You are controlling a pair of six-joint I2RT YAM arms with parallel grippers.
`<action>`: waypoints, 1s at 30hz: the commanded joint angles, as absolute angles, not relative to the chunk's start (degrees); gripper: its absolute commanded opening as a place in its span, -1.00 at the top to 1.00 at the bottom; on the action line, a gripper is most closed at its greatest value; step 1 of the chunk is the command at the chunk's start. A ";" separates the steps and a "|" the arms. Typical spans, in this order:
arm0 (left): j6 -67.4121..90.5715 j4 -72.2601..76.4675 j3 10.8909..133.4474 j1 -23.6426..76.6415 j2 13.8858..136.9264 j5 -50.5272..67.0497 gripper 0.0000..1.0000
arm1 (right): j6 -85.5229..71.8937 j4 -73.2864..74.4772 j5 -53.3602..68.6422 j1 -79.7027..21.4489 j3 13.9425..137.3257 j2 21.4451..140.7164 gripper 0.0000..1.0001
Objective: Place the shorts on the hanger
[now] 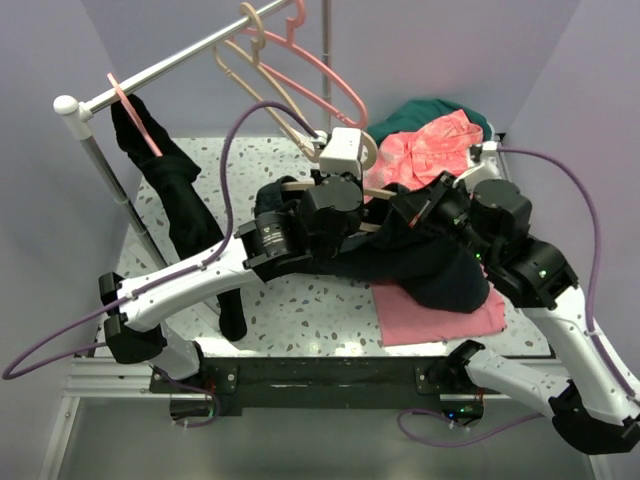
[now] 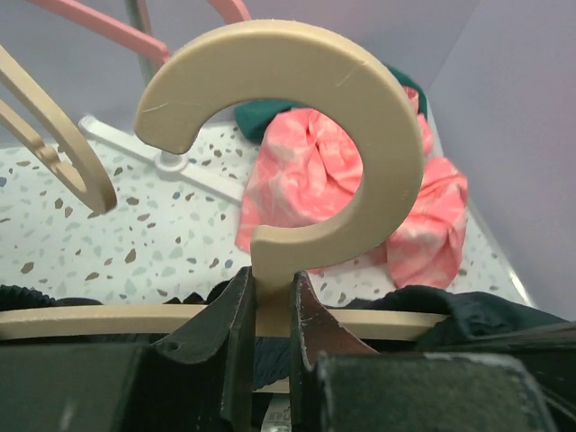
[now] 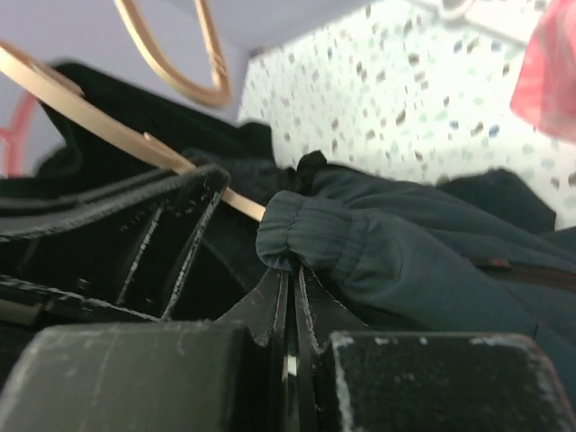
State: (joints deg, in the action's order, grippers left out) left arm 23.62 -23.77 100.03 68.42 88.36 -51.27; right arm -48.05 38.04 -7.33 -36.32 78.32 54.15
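The beige hanger (image 1: pixel 372 152) is held up over the middle of the table, its rounded hook (image 2: pixel 360 99) upright in the left wrist view. My left gripper (image 2: pixel 270 281) is shut on the hanger's neck just below the hook, above the shoulder bar. The dark shorts (image 1: pixel 430 265) lie bunched under and to the right of the hanger. My right gripper (image 3: pixel 295 268) is shut on the ribbed waistband of the shorts (image 3: pixel 360 238), close beside the hanger's bar (image 3: pixel 108 121). From above, my right gripper (image 1: pixel 410 215) sits right of my left gripper (image 1: pixel 335 190).
A metal rail (image 1: pixel 180 55) at the back left carries pink hangers (image 1: pixel 320 85), another beige hanger (image 1: pixel 270 90) and a long black garment (image 1: pixel 170 190). A coral cloth (image 1: pixel 430 145) on teal cloth (image 1: pixel 420 110) lies back right. A folded pink cloth (image 1: pixel 440 310) lies under the shorts.
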 commanded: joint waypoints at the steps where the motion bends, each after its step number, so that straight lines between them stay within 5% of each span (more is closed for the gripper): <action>1: 24.17 -22.33 98.54 68.12 85.79 -44.75 1.00 | -42.30 32.60 3.76 -36.39 74.01 52.91 0.63; 3: 23.64 -22.50 97.48 68.03 85.17 -44.04 1.00 | -39.39 31.99 8.59 -36.39 74.09 52.12 0.20; 9: 22.77 -22.06 91.85 67.85 80.43 -41.14 1.00 | -27.53 44.45 10.99 -36.39 81.82 49.75 -0.39; 14: 22.06 -22.06 86.14 67.85 75.51 -38.85 1.00 | -17.76 53.07 4.75 -36.39 83.85 45.80 -0.50; 30: 21.09 -22.85 81.91 65.83 71.28 -37.88 1.00 | -6.86 60.38 13.89 -36.39 79.55 47.63 -0.53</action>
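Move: The left hand still grips the beige hanger at the hook's neck; from it, the shorts' waistband corner pinched by the right hand lies about 9 cm to the right and 3 cm back, nearly level. The nearest hanging beige hanger's lower end is some 12 cm ahead, 6 cm left and 5 cm above the left hand. From the right hand, which has that corner in its fingertips, the coral cloth lies roughly 27 cm ahead and 18 cm right, the pink cloth 5 cm back and 17 cm right, both some 36 cm below. The right hand opens its fingers wide and lets go of the waistband corner, dips a few centimetres, then draws back about 9 cm and a little to the right, rising before it sinks to end some 5 cm lower, with the wrist rolling its left side down and swinging counter-clockwise. Meanwhile the left hand keeps its grip on the hanger's neck and lowers it with the shorts about 5 cm, then eases it back and to the left by some 4 cm each while turning about 10 degrees clockwise. ##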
